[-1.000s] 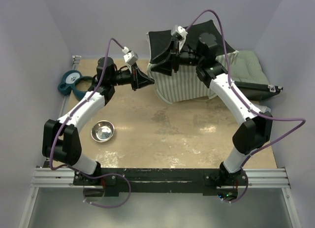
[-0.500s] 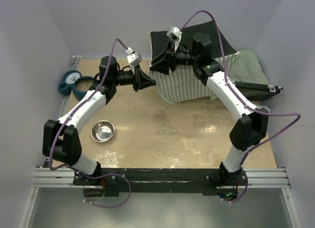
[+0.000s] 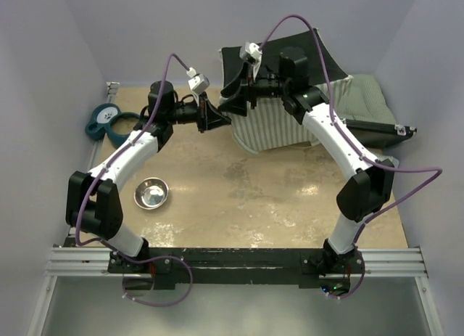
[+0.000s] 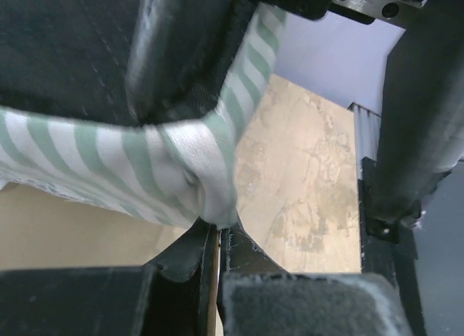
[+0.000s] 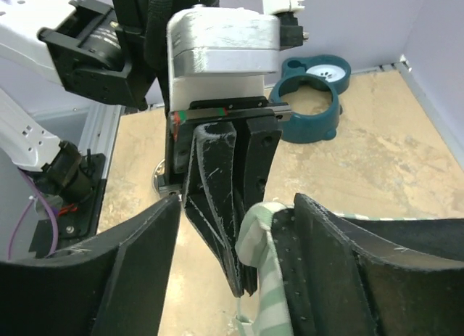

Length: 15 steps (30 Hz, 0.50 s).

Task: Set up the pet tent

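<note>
The pet tent (image 3: 272,122) stands at the back of the table, pale green-and-white striped cloth with dark mesh on top. My left gripper (image 3: 220,120) is shut on the tent's left corner; the striped cloth (image 4: 196,169) bunches right at its pinched tips (image 4: 217,227). My right gripper (image 3: 230,98) hovers at the same corner from the tent side, open. Between its spread jaws (image 5: 235,202) I see the left gripper's black fingers (image 5: 225,198) and the striped edge (image 5: 255,227). Dark mesh lies against the right-hand finger (image 5: 333,249).
A green quilted cushion (image 3: 366,96) lies behind the tent at the right. A teal double-ring bowl holder (image 3: 109,122) sits at the left wall, also in the right wrist view (image 5: 312,96). A steel bowl (image 3: 151,193) rests near the left arm.
The right gripper's jaws have spread wider and its wrist has shifted slightly down and left. The left gripper keeps its pinch on the corner and has edged a little right.
</note>
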{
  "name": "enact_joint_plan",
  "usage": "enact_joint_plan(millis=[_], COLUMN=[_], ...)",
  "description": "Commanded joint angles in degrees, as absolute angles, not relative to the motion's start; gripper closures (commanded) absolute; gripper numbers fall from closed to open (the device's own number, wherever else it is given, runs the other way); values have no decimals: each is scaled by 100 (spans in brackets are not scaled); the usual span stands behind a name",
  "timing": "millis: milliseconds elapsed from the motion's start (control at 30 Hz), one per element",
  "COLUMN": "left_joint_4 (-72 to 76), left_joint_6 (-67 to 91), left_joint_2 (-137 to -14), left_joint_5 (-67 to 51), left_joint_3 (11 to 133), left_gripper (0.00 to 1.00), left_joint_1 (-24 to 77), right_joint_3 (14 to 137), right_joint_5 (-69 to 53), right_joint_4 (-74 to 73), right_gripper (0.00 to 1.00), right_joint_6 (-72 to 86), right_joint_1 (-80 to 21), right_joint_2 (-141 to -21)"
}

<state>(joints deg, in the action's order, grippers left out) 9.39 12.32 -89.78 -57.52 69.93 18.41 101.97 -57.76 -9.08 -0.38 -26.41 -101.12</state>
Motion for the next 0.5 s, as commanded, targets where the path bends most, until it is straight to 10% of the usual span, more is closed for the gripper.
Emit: enact_joint_plan(millis=[0,233,467], left_joint_4=[1956,4769,4571], left_joint_6=[2746,5922,6504], left_joint_2=[-9017,-9062,-9132], left_joint_5=[-5949,-6152,-6433], left_joint_3=[7102,6697,7092], left_gripper=[100,100,100], left_joint_1=[1627,1204,765], right_joint_3=[10626,10582,9678], right_joint_5=[-5924,-5328,-4290], right_joint_4=[-547,571,-1464], right_gripper=[27,11,10], right_joint_6=[121,423,-2323], right_joint_1=[-2532,-2373,-2276], right_joint_2=[-9739,-8878,-7631])
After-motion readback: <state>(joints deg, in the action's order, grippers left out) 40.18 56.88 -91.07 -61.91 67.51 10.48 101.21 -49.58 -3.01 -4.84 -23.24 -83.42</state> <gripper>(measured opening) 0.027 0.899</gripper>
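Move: The tent's near-left corner is already pinched at the left fingertips, its fabric bunched about 2 cm above that hand point. From the right hand, that corner lies some 6 cm below, between and under the part-open fingers. The striped wall spreads about 14 cm to the right hand's right, 2 cm back and 10 cm lower; the black panel is 15 cm right and 10 cm ahead, near its height. From the left hand, the steel bowl is 22 cm left, 13 cm back and 27 cm below. The tent corner stays pinched in the shut left fingers, which carry it up about 7 cm and some 4 cm left, tipping the fingertips upward while the wrist rolls. The right fingers spread nearly fully and clear away from that corner, first upward, then also right and back, rising about 15 cm in all as the wrist turns some 30 degrees. ##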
